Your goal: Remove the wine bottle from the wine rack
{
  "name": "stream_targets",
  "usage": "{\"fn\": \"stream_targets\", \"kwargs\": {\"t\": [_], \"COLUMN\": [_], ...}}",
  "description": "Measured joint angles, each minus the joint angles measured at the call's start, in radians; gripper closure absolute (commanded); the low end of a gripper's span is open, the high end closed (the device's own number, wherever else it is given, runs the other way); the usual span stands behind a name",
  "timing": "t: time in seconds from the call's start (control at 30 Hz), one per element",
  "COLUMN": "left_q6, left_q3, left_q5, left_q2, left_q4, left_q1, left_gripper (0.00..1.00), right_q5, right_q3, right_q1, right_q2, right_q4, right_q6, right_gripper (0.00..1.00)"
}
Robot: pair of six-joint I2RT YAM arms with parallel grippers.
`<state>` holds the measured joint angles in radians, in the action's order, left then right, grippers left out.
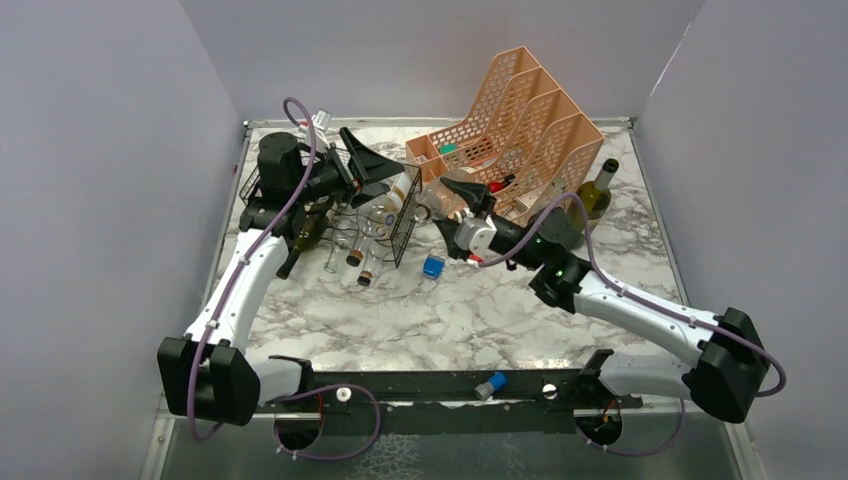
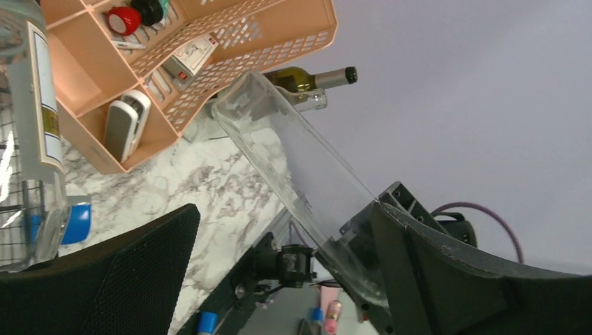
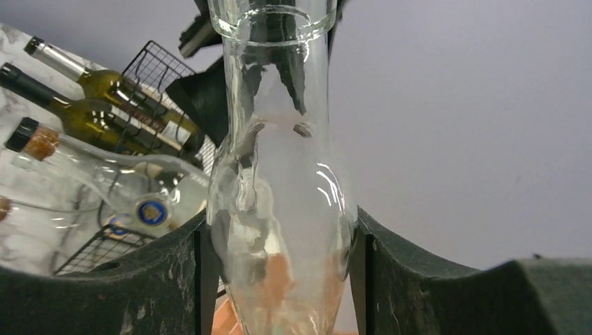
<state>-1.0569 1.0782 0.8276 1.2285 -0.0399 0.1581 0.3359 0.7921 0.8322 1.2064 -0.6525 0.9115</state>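
The black wire wine rack (image 1: 402, 228) stands at the back left and holds several bottles, green and clear (image 3: 105, 118). My right gripper (image 1: 452, 200) is shut on a clear glass wine bottle (image 1: 428, 196) just off the rack's right side. In the right wrist view both pads of the right gripper (image 3: 279, 223) press the bottle's body (image 3: 279, 139). Its open neck points up toward the left arm. My left gripper (image 1: 372, 165) hovers over the rack's top right corner, open. In the left wrist view, nothing sits between the wide-apart fingers of the left gripper (image 2: 286, 209).
A peach perforated file organizer (image 1: 520, 130) with small items stands at the back, right behind the right gripper. A green bottle (image 1: 598, 188) is at the far right. A blue cap (image 1: 433, 266) lies to the right of the rack's front right corner. Grey walls close in three sides.
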Motion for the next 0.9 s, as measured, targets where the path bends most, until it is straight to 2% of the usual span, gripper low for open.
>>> {"fn": "stream_targets", "kwargs": {"t": [0.1,0.23,0.43,0.73,0.9], "left_q6": [0.070,0.142,0.186,0.203,0.208], "left_q3": [0.028,0.058,0.059,0.059,0.059], "left_q5": [-0.010,-0.026,-0.037,-0.037,-0.037], "left_q2": [0.000,0.000,-0.002,-0.002,-0.002], "left_q4": [-0.042,-0.085,-0.118,-0.125,-0.129], "left_q1": [0.000,0.000,0.000,0.000,0.000], "left_gripper": [0.01,0.01,0.01,0.01,0.01], "right_q5": [-0.082,-0.177,-0.295,-0.476,-0.515], "right_q3": [-0.002,-0.026,-0.135,-0.271,-0.325], "right_q1": [0.000,0.000,0.000,-0.024,-0.121], "right_q2": [-0.050,-0.129,-0.270,-0.274,-0.237], "right_q4": [0.090,0.217,0.344,0.343,0.281], "right_q6": [-0.128,-0.309,-0.550,-0.729,-0.826], "right_gripper": [0.66,0.76,0.76,0.75,0.76]}}
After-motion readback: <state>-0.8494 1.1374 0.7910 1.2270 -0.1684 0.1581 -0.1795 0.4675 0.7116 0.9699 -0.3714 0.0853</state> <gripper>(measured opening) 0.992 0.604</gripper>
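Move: The wine bottle already hangs tilted in the right hand's grip. The standing clear bottle it is taken towards is about 14 cm ahead, 25 cm to the right and 22 cm below; the green wine bottle stands some 9 cm farther right. The orange organizer lies about 27 cm ahead, 16 cm right and 27 cm down, the blue box about 8 cm ahead, 2 cm left and 33 cm down. From the empty left hand, that clear bottle is about 10 cm ahead, 34 cm right, 20 cm below. The bottle, still pinched near its neck, is carried down and to the right by the right hand, roughly 16 cm lower and 13 cm right, past the near side of the organizer towards the standing clear bottle. It eases slightly forward near the end. The wrist turns through some 60 degrees on the way, tipping down and swinging clockwise, while the fingers keep their hold. ##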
